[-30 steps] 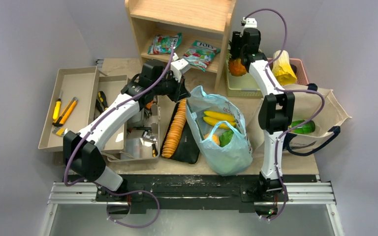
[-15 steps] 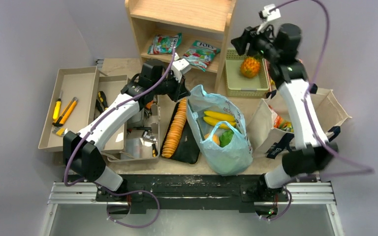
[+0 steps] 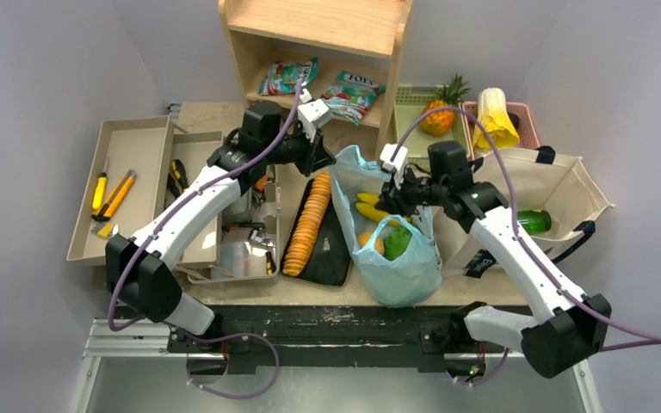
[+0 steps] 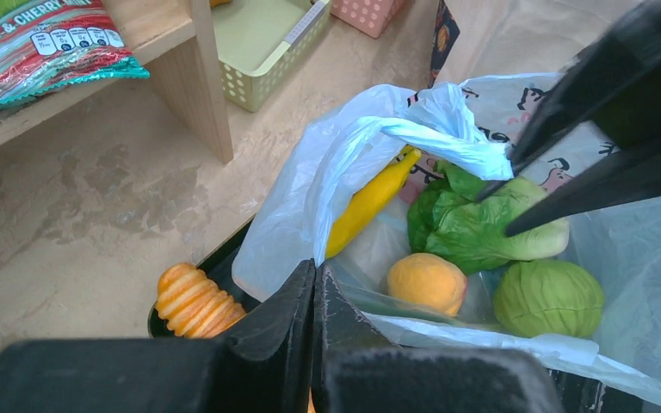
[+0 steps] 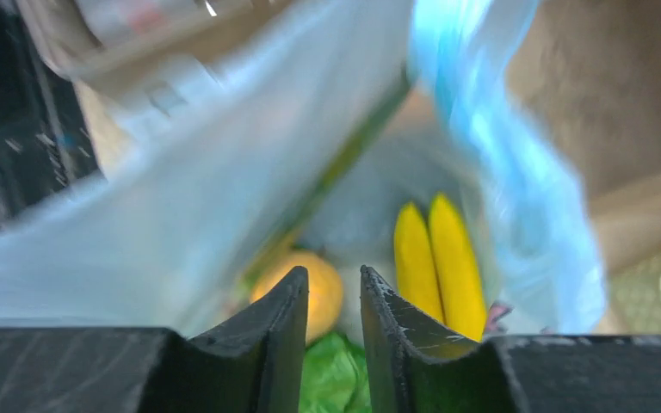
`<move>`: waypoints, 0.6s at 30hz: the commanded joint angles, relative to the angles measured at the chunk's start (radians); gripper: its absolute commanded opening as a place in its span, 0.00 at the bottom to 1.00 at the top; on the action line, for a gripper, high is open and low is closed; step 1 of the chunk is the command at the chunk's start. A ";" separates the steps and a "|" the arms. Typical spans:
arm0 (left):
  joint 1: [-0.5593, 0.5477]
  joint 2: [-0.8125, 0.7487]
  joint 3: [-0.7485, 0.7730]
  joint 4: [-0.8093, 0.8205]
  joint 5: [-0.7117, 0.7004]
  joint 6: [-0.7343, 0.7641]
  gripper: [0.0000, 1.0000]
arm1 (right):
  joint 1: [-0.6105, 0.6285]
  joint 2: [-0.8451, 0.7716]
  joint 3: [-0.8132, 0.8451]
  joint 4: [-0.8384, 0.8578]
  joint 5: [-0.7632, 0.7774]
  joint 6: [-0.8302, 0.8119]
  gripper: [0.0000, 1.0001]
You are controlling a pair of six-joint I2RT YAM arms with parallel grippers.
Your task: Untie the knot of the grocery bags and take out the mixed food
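Observation:
The light-blue plastic bag [image 3: 396, 267] stands open mid-table. My left gripper [image 4: 314, 274] is shut on its left rim, holding it up. Inside lie yellow produce [image 4: 370, 198], an orange [image 4: 426, 284], a leafy green cabbage [image 4: 473, 232] and a round green cabbage [image 4: 546, 297]. My right gripper [image 5: 331, 275] hovers over the bag's mouth, its jaws slightly apart and empty, above the orange [image 5: 323, 288] and the yellow produce [image 5: 443, 258]. The cream tote [image 3: 568, 185] at right holds a green bottle [image 3: 535, 222]. A pineapple [image 3: 439, 116] sits in the green basket [image 3: 413, 129].
A wooden shelf [image 3: 318, 34] with green-and-red snack packets [image 3: 288, 77] stands behind the bag. A black tray with a long, ridged loaf of bread lies left of it. Tool trays [image 3: 129, 172] fill the left side. A pink basket [image 3: 525, 125] holds pale produce [image 3: 495, 120].
My right arm swung from the green basket at the back, leaving the pineapple there, down to the blue bag's mouth, and its jaws narrowed. The left gripper stayed put.

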 commanded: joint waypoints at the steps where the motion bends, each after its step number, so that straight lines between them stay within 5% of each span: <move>1: 0.003 -0.048 0.018 0.057 0.037 -0.008 0.00 | 0.013 -0.047 -0.141 0.077 0.163 -0.148 0.31; 6: 0.001 -0.055 0.006 0.075 0.032 -0.009 0.00 | 0.114 -0.011 -0.216 0.043 0.313 -0.195 0.42; 18: -0.009 -0.049 0.005 0.064 0.015 -0.003 0.00 | 0.150 0.101 -0.347 0.405 0.633 -0.108 0.60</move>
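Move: The yellow bananas inside the blue bag lie about 8 cm ahead of the right hand, nearly in line sideways and some 20 cm below. The peach is about 1 cm back, 4 cm to the left; the lettuce is about 1 cm back, 3 cm to the right, both about as low. The left hand still pinches the bag's handle; from it the bananas are some 12 cm to the right, 1 cm back and 20 cm below. Towards the bananas, the right hand plunges about 13 cm down through the bag's open mouth, fast at first, then easing and edging some 3 cm forward and 3 cm to the right. The wrist turns some 25 degrees so the fingers point more steeply down and forward, and they open from partly open to a bit over half. The left hand keeps its closed hold on the bag handle, creeping up about 1 cm. ##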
